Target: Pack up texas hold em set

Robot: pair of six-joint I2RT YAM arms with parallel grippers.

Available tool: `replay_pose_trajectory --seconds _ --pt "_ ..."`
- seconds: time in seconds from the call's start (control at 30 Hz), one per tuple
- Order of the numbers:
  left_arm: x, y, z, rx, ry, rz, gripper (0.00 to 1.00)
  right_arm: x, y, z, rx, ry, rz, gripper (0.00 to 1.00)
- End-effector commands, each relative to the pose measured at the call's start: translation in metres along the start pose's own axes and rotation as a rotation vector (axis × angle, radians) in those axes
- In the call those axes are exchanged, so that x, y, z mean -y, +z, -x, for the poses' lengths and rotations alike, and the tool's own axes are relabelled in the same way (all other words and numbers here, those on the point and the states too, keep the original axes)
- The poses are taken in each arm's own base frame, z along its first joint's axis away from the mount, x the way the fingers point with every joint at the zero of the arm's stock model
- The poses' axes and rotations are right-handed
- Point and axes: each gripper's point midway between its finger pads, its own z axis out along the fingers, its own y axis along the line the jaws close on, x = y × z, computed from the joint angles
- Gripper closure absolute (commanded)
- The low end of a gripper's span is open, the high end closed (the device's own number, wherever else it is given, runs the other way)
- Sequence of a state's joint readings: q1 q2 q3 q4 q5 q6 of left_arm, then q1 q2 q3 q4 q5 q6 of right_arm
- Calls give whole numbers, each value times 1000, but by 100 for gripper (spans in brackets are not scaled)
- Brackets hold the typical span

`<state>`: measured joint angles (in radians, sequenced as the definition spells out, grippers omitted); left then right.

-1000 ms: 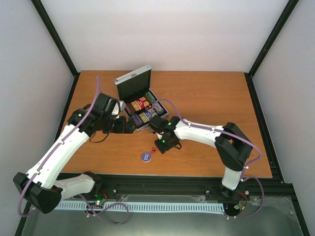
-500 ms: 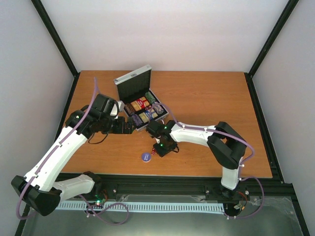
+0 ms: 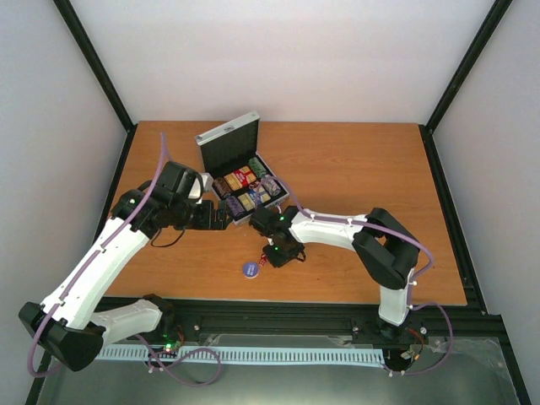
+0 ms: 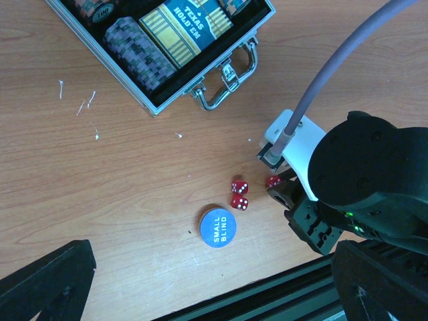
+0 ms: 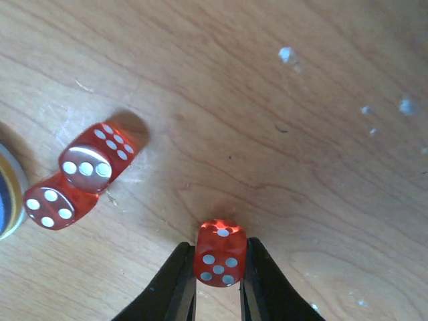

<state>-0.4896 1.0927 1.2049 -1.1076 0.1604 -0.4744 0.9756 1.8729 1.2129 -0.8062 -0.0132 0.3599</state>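
The silver case (image 3: 284, 197) lies open at the table's middle back, with card boxes and chip stacks inside. The left wrist view shows its handle (image 4: 231, 83), a blue-yellow card box (image 4: 187, 27) and a grey chip stack (image 4: 137, 50). Three red dice lie in front of it. My right gripper (image 5: 219, 267) is shut on one die (image 5: 220, 257), which rests on the wood. The other two dice (image 5: 97, 157) (image 5: 50, 200) touch each other beside the blue disc (image 4: 218, 227). My left gripper (image 4: 214, 294) hovers open and empty above them, near the case's front corner (image 3: 226, 218).
The case lid (image 3: 228, 139) stands upright at the back. White specks dot the wood (image 4: 87, 100) to the left of the case. The black frame rail (image 4: 267, 294) runs along the near table edge just past the disc.
My right gripper has moved a little left onto the dice and closed its fingers on one die. The left arm has hardly moved.
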Motion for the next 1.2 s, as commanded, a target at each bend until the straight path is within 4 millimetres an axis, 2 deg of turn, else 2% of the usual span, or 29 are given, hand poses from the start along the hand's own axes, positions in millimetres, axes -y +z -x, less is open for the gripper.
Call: replay_pose_trajectory --seconds 0.0,0.13,0.27,0.47,0.6,0.77,0.93,1.17 --pt "1 -10 2 27 -2 -9 0 3 -25 22 68 -6 -50 93" --pt "2 -16 4 36 3 -6 0 7 -45 57 136 -15 -70 93" --pt "2 -20 6 45 4 -1 0 14 -63 117 238 3 -53 93" --pt "1 -21 5 49 -12 -4 0 28 -60 204 356 40 8 94" --pt "-1 -18 2 37 -19 7 0 32 -53 243 403 53 72 94" --pt "-3 -16 2 37 -30 14 0 31 -41 266 420 48 121 93" --pt "-3 -13 3 35 -39 12 0 27 -28 267 409 35 153 92" --pt "-4 -7 1 18 -44 16 0 31 -6 269 398 40 141 91"
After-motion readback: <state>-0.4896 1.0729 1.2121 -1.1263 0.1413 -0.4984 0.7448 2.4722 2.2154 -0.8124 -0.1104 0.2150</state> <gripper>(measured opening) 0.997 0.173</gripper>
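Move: The right hand already pinches a die down at the table; its goal, the free stretch of the gap between the two card decks in the open case, lies about 24 cm ahead, 11 cm left and 2 cm higher. Two dice already in that gap sit 25 cm ahead and 8 left, the red deck 28 ahead and 12 left. From the open, idle left hand the gap is some 21 cm ahead, 6 right and 19 below. With the die kept in its fingers, the right hand lifts off the table and swings in one quick arc forward and to the left, about 23 cm out and 12 cm across, cresting some 8 cm up so that it passes over the case's front rim. Once over the case it eases almost to a stop forward and sinks about 4 cm towards the gap between the decks, left of the two dice there, the fingers now leaning some 20 degrees forward and to the left and still shut on the die. ##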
